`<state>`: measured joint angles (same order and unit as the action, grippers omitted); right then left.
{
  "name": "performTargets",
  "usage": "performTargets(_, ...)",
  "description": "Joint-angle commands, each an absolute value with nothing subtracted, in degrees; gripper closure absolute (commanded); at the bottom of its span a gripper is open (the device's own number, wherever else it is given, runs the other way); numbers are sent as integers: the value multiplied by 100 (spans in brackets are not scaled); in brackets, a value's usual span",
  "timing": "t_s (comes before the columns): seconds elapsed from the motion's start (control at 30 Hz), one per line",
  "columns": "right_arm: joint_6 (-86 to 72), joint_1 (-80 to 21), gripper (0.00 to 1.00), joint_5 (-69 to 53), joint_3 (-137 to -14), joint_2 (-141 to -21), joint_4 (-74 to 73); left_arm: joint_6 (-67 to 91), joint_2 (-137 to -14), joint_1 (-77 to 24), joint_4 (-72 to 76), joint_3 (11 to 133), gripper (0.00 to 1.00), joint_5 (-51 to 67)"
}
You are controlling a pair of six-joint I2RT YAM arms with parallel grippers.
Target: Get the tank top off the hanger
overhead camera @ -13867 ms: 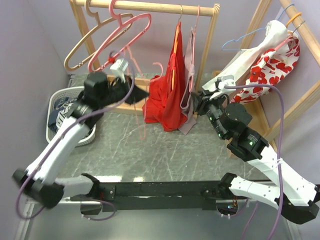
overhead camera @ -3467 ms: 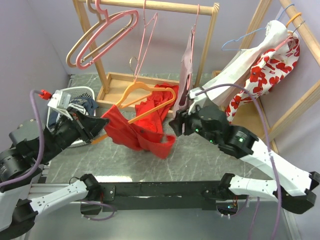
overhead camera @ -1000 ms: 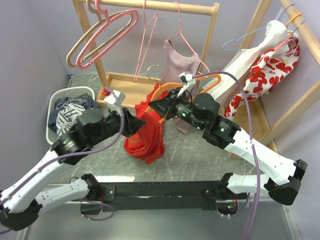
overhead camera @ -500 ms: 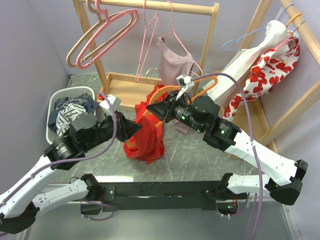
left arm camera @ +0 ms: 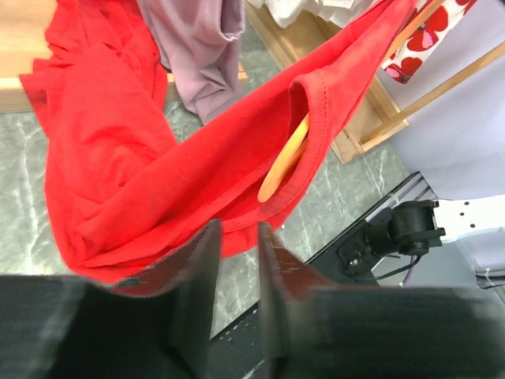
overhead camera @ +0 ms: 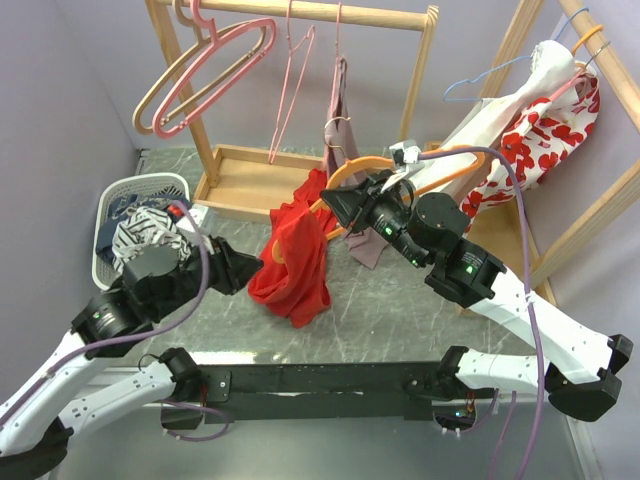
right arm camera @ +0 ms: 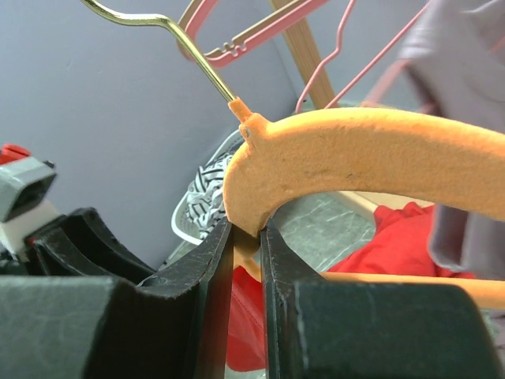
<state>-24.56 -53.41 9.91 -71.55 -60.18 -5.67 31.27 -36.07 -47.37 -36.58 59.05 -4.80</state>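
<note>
The red tank top [overhead camera: 295, 265] hangs bunched from one arm of an orange hanger [overhead camera: 350, 168] above the table. My right gripper [overhead camera: 340, 203] is shut on the hanger just under its hook; the wrist view shows the orange bar [right arm camera: 355, 150] pinched at the jaws [right arm camera: 246, 237], red cloth [right arm camera: 394, 237] below. My left gripper [overhead camera: 252, 272] sits at the cloth's lower left edge. In its wrist view the jaws [left arm camera: 235, 233] stand a narrow gap apart, the red hem [left arm camera: 118, 158] crossing the tips and table showing through. Whether the hem is pinched I cannot tell. The hanger's end [left arm camera: 280, 162] pokes through an armhole.
A wooden rack at the back carries pink hangers [overhead camera: 215, 60] and a mauve garment [overhead camera: 340, 100]. Its wooden base tray [overhead camera: 250, 175] lies behind the tank top. A white laundry basket [overhead camera: 140, 180] with clothes stands at the left. A floral garment [overhead camera: 540, 130] hangs on the right rack.
My left gripper has drawn back to the left and down, from inside the red cloth to its edge, and opened slightly. The right gripper shifted the hanger slightly right. The mauve garment swung edge-on.
</note>
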Motion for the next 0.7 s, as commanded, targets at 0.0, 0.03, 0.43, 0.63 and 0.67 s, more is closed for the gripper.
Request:
performTargets(0.0, -2285, -5396, 100, 1300, -7216, -5827, -237, 3296, -3893, -4720, -2770, 5539, 54, -194)
performTargets(0.03, -2268, -5396, 100, 1353, -7233, -5827, -255, 3296, -4024, -4720, -2655, 5485, 46, -89)
performTargets(0.43, -2021, -5397, 100, 1916, -7418, -5810, -422, 3252, -3850, -4720, -1970, 5010, 26, 272)
performTargets(0.63, -2065, -5397, 100, 1846, -7444, -5801, -431, 3480, -4201, -4729, -960, 4659, 27, 781)
performTargets(0.67, -2074, -5396, 100, 1828, -7436, -5792, -413, 3507, -4262, -4737, -871, 4641, 27, 826)
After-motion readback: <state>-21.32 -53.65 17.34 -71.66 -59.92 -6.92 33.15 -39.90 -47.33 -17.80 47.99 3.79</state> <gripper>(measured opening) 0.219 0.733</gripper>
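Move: The red tank top hangs from the orange hanger with its middle some 6 cm to the left hand's right, 3 cm ahead and about 8 cm below. The hanger's free end, poking from the red cloth, is closer: roughly 3 cm ahead, 3 cm right and slightly lower. The mauve top hangs about 16 cm ahead and 14 cm right. From the right hand, the red tank top lies about 7 cm back, 5 cm left and 18 cm below. Still pinching the orange hanger near its hook, the right hand carries it only about 2 cm right and forward, turning slightly clockwise. The left hand sweeps about 5 cm right along the near side of the red tank top, dipping some 5 cm and then regaining half, while its fingers spread from partly shut to wide; contact with the cloth can't be made out. ##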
